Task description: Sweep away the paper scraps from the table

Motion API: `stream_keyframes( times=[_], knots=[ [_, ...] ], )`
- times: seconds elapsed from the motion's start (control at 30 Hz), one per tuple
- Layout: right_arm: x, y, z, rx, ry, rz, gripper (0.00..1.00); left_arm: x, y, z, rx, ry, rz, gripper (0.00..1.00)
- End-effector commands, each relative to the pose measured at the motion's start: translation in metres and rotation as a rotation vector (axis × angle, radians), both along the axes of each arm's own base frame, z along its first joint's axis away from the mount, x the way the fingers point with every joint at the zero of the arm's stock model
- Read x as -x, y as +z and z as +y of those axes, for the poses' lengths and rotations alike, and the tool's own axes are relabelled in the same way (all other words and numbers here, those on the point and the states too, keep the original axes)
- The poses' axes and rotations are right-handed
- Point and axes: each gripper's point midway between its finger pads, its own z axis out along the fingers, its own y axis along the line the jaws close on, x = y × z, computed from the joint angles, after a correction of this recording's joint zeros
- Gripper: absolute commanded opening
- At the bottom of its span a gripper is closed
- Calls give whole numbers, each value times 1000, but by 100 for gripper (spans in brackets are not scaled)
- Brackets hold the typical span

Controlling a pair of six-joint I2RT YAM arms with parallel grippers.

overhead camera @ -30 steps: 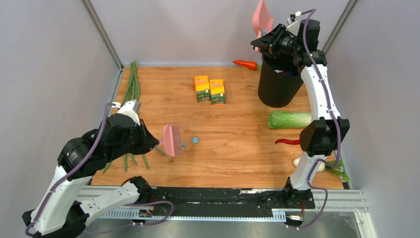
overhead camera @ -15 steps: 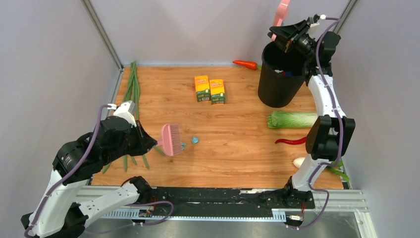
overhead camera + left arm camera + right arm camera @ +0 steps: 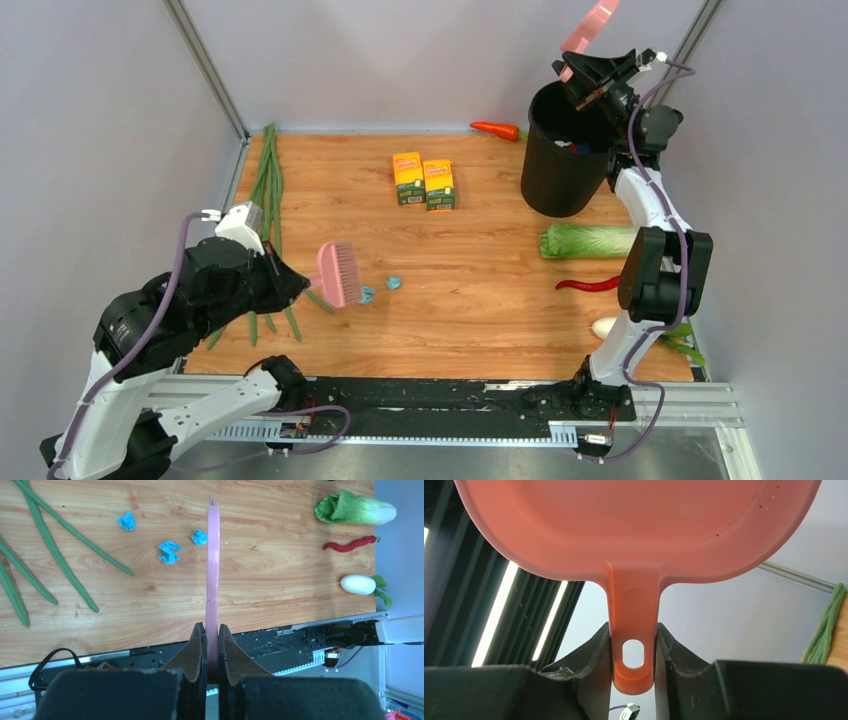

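Observation:
Three light-blue paper scraps [image 3: 169, 551] lie on the wooden table [image 3: 480, 320], below the pink brush [image 3: 213, 570]. Two of the scraps [image 3: 367, 295] show in the top view, right of the brush [image 3: 340, 273]. My left gripper [image 3: 212, 630] is shut on the brush handle, high over the table's left. My right gripper [image 3: 633, 630] is shut on the handle of the pink dustpan [image 3: 634, 525]. It holds the dustpan [image 3: 590, 25] raised and tilted above the black bin [image 3: 563, 150] at the back right.
Two yellow-orange boxes [image 3: 424, 181] stand at the back middle, with a carrot [image 3: 495, 129] behind them. A cabbage [image 3: 590, 241], red chili [image 3: 585, 285] and white radish [image 3: 605, 327] lie along the right side. Long green stalks [image 3: 265, 190] run down the left edge.
The right arm has swung the dustpan from left of the bin to the right, above its rim. The left arm has drawn the brush slightly left and up, uncovering a scrap.

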Motion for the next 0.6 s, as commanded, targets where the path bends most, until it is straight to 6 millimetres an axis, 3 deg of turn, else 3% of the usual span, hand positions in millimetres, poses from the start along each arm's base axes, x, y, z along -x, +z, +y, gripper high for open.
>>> stream_keyframes(
  times=[0.0,0.1,0.33,0.57],
  knots=[
    [31,37,-11,-150,32,-104,0,13,-7,19,-68,16,42,0],
    [37,44,-10,-143,39,-131,0,13,-9,18,-71,14,48,0],
    [61,93,15,124,21,-312,0,11,-8,21,-94,15,37,0],
    [87,114,24,200,37,-379,0,2,0,19,-150,-4,24,0]
  ],
)
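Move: The right hand, holding the pink dustpan, is high over the black bin. The bin's middle is about 5 cm ahead, 7 cm to the right and 34 cm below. The lettuce lies some 10 cm back, 13 cm to the right and 44 cm down; the carrot about 25 cm ahead, 8 cm left and 46 cm down. From the left hand, the bin's middle is roughly 41 cm ahead, 58 cm to the right and 19 cm lower. Keeping its grip on the dustpan's handle, the right hand hangs nearly still at first, then quickens up and away from the bin: about 10 cm up and 6 cm back towards its base. The wrist tips the fingers and pan up nearly 20 degrees on the way. ##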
